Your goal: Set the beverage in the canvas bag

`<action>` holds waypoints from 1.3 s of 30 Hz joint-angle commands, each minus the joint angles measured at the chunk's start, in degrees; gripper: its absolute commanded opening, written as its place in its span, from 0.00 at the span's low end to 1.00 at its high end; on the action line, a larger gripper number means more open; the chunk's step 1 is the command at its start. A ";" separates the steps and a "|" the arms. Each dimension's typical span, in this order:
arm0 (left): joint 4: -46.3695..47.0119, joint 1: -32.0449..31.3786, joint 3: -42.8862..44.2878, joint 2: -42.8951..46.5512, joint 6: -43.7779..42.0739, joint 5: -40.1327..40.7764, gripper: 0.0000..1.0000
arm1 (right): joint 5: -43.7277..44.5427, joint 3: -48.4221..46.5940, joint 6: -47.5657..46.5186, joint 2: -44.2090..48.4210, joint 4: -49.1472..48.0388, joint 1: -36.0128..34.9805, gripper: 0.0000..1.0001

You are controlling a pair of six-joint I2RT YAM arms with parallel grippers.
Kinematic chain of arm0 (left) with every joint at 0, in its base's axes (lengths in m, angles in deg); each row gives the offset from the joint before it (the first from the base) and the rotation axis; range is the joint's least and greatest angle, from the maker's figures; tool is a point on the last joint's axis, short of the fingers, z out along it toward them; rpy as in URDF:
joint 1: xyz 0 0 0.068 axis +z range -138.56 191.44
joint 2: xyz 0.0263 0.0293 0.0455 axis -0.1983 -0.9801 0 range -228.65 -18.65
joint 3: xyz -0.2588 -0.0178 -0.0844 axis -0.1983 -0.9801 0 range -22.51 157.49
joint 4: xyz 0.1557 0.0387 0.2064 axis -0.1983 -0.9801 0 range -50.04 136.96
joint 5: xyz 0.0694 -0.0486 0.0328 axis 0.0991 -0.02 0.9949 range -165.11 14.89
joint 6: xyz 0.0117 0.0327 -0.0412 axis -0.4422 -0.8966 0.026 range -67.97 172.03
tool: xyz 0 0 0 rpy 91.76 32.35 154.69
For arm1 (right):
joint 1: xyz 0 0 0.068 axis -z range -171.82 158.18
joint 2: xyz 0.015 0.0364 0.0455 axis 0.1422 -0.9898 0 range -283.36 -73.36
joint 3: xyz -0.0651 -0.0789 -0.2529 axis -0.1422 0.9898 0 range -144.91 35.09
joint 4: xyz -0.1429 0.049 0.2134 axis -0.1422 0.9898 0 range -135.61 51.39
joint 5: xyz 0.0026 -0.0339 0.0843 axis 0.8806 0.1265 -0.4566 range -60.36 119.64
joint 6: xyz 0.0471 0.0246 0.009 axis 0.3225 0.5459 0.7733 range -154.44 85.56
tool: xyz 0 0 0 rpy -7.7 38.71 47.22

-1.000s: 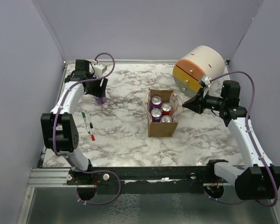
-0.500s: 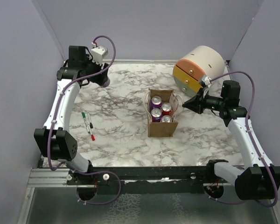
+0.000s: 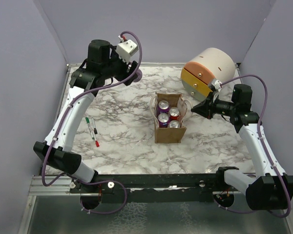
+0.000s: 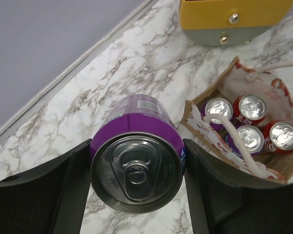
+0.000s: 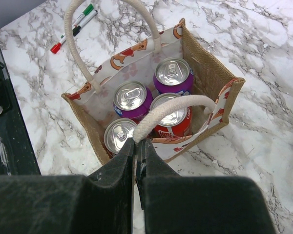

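Observation:
A purple beverage can (image 4: 136, 146) is held in the air, top end toward the left wrist camera, with my left gripper (image 4: 136, 171) shut on its sides. From above, that gripper (image 3: 135, 75) hangs high over the back of the table, left of the canvas bag (image 3: 169, 132). The bag stands upright at mid-table with several purple and red cans inside (image 5: 172, 73). My right gripper (image 5: 136, 143) is shut on the bag's near pale rope handle (image 5: 171, 109), at the bag's right side (image 3: 194, 109). The other handle (image 5: 75, 44) arches free.
A large cream-and-orange cylinder (image 3: 207, 70) lies at the back right, close behind the right gripper. Three markers (image 3: 92, 130) lie on the marble table (image 3: 127, 146) at the left. Purple walls close in the back and both sides.
My left arm lifted the purple can off the table at the back left and swung it up and to the right, toward the bag. The right arm and bag have not moved.

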 commanded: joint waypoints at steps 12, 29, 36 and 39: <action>10.85 -10.60 8.56 -5.42 5.17 -16.04 0.00 | 0.40 1.42 0.61 2.22 -1.45 -0.15 0.01; 12.13 -17.23 4.12 -14.52 2.41 -14.21 0.00 | 4.27 2.67 2.13 3.88 -3.38 -0.15 0.01; 12.70 -17.91 4.17 -18.97 2.04 -14.13 0.00 | 5.49 2.52 2.31 3.62 -3.45 -0.15 0.01; 13.49 -18.00 4.14 -20.42 2.43 -13.45 0.00 | 6.10 2.50 2.23 3.54 -3.31 -0.16 0.01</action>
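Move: The left hand already holds a purple can high up; the bag's empty far right corner lies about 4 cm ahead of it, 19 cm to its right and 27 cm below. In the bag, a purple can stands some 6 cm to the left of that corner and 2 cm nearer, and a red can about 5 cm nearer than it. From the right hand, shut on the near rope handle, the corner is roughly 10 cm ahead, 6 cm left and 13 cm below. Keeping its grip on the purple can, the left hand swings it to the right by some 19 cm towards the bag's empty corner, rising a little and drawing back about 5 cm on the way, while the wrist turns clockwise nearly 30 degrees. Past the top of that arc it sinks about 14 cm over the bag mouth, fingers tipping further down and the hand easing slightly forward at the end, while the right hand stays shut on the rope handle and holds practically still. ##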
